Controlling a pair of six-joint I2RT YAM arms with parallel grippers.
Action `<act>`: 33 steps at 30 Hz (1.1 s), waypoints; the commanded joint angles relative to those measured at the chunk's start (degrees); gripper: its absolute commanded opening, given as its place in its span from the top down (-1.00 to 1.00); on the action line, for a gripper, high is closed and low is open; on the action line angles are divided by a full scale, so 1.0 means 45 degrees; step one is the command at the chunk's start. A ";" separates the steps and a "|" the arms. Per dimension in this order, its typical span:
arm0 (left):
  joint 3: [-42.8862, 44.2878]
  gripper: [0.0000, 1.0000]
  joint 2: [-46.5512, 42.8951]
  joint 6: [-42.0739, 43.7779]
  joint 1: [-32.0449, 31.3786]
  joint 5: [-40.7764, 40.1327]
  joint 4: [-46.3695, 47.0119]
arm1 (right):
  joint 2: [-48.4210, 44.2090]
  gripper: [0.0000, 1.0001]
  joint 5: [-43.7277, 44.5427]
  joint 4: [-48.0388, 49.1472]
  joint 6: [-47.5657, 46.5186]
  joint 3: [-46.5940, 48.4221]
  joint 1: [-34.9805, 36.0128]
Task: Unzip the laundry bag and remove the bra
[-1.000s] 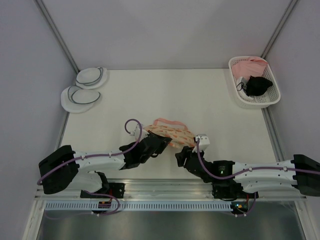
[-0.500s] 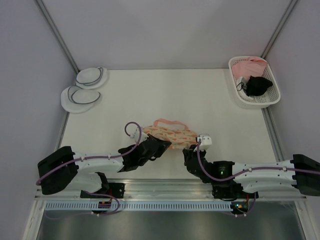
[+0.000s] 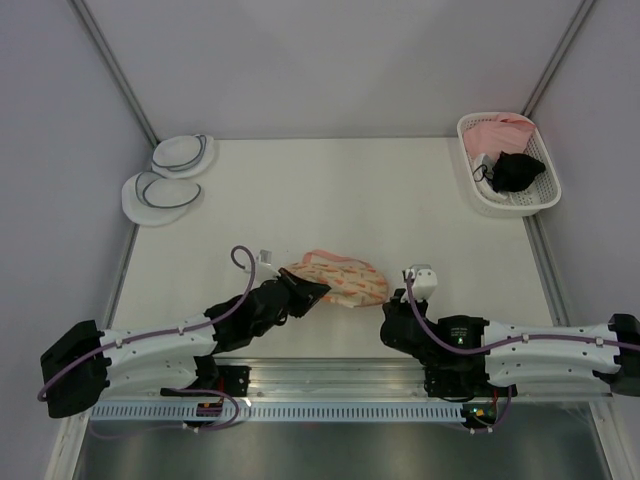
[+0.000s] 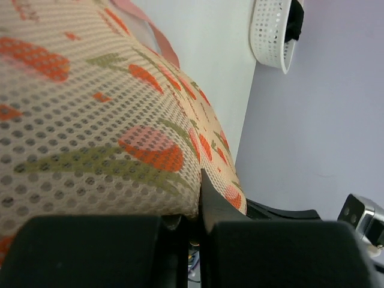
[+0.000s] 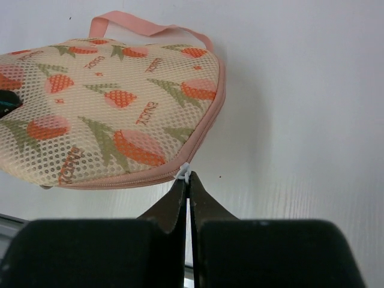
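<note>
The laundry bag (image 3: 340, 279), a cream mesh pouch with orange floral print and pink trim, lies near the table's front edge. My left gripper (image 3: 306, 291) is shut on the bag's left edge, and in the left wrist view the mesh (image 4: 90, 120) is pinched between the fingers (image 4: 198, 207). My right gripper (image 5: 187, 182) is shut on the small white zip pull (image 5: 185, 173) at the laundry bag's (image 5: 108, 120) pink-trimmed right corner. In the top view the right gripper (image 3: 389, 306) sits just right of the bag. The zip looks closed along the seam. The bra is hidden.
A white basket (image 3: 535, 195) holding a pink garment (image 3: 498, 131) and a black garment (image 3: 517, 171) stands at the back right. Two plain white round pouches (image 3: 160, 192) (image 3: 183, 153) lie at the back left. The basket (image 4: 269, 30) also shows in the left wrist view.
The right gripper was open beside the bag; it closed on the zip pull and shifted right. The left arm drew back toward the near left, still holding the bag, which shifted slightly.
</note>
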 commanded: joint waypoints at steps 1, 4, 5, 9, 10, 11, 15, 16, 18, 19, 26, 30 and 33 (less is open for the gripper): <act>-0.0118 0.95 -0.0632 0.3649 0.0675 0.0363 -0.0256 | 0.0020 0.99 0.0408 -0.2142 0.0202 0.0665 0.0018; -0.0331 0.95 -0.1062 0.5993 0.1514 0.1710 0.0016 | 0.0625 0.99 0.0486 -0.2884 0.0417 0.1017 -0.0002; -0.0391 0.95 -0.1120 0.6734 0.2058 0.2506 0.0231 | 0.0839 0.99 0.0351 -0.2944 0.0243 0.1134 -0.0002; -0.0801 0.95 -0.0889 1.0207 0.2841 0.3271 0.1653 | 0.0881 0.99 -0.1112 -0.1234 -0.1254 0.1019 0.0037; -0.0821 0.95 -0.0674 1.0624 0.2999 0.3527 0.2510 | 0.0784 0.99 -0.1599 -0.0800 -0.1591 0.0902 0.0037; -0.0763 0.96 -0.0440 1.1015 0.3329 0.4245 0.3118 | 0.0628 0.99 -0.1739 -0.0467 -0.1768 0.0669 0.0018; 0.0212 0.95 0.1861 1.2131 0.3858 0.5807 0.4898 | 0.0178 0.99 -0.1994 0.0666 -0.2355 0.0238 0.0037; 0.0813 0.95 0.2931 1.2113 0.3937 0.6201 0.5230 | 0.0119 0.99 -0.2033 0.0843 -0.2511 0.0160 0.0018; 0.1558 0.15 0.3914 1.1590 0.4016 0.6750 0.4903 | 0.0138 0.99 -0.2189 0.1388 -0.2668 0.0003 0.0037; 0.2006 -0.26 0.4208 1.1296 0.4016 0.6868 0.4747 | 0.0196 0.99 -0.2228 0.1585 -0.2727 -0.0036 0.0037; 0.1484 -0.88 0.2754 0.8385 0.3510 0.5565 0.2348 | 0.1912 0.99 -0.2424 0.3011 -0.2727 -0.0095 0.0037; 0.0822 -0.92 0.0777 0.6609 0.2924 0.5248 0.0023 | 0.2657 0.99 -0.3164 0.5372 -0.3331 -0.0290 0.0037; -0.0213 -0.93 -0.0471 0.5109 0.2436 0.5248 -0.0235 | 0.3048 0.99 -0.3907 0.6971 -0.3820 -0.0408 0.0037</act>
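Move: The left hand already pinches the laundry bag's mesh; the bag's middle lies about 2 cm ahead of it, 3 cm to its right and 2 cm below, and the pink strap runs along the far edge, some 7 cm straight ahead and 4 cm below. The right hand already holds the zipper pull between its fingertips at the bag's right corner; from there the bag's middle is about 4 cm ahead and 11 cm left, level with it, and the strap about 9 cm ahead and 12 cm left, 2 cm lower. Still gripping the mesh, the left hand edges left and then swings the bag forward about 6 cm while dipping some 3 cm and edging right, turning clockwise about 25 degrees and tipping its fingers up, then opens wide, lets the mesh go, and draws back about 5 cm as it rises off the bag. The right hand keeps its pinch on the zipper pull and takes that corner about 6 cm left, a little back and, late on, down by 3 to 4 cm, turning some 15 degrees counter-clockwise. ##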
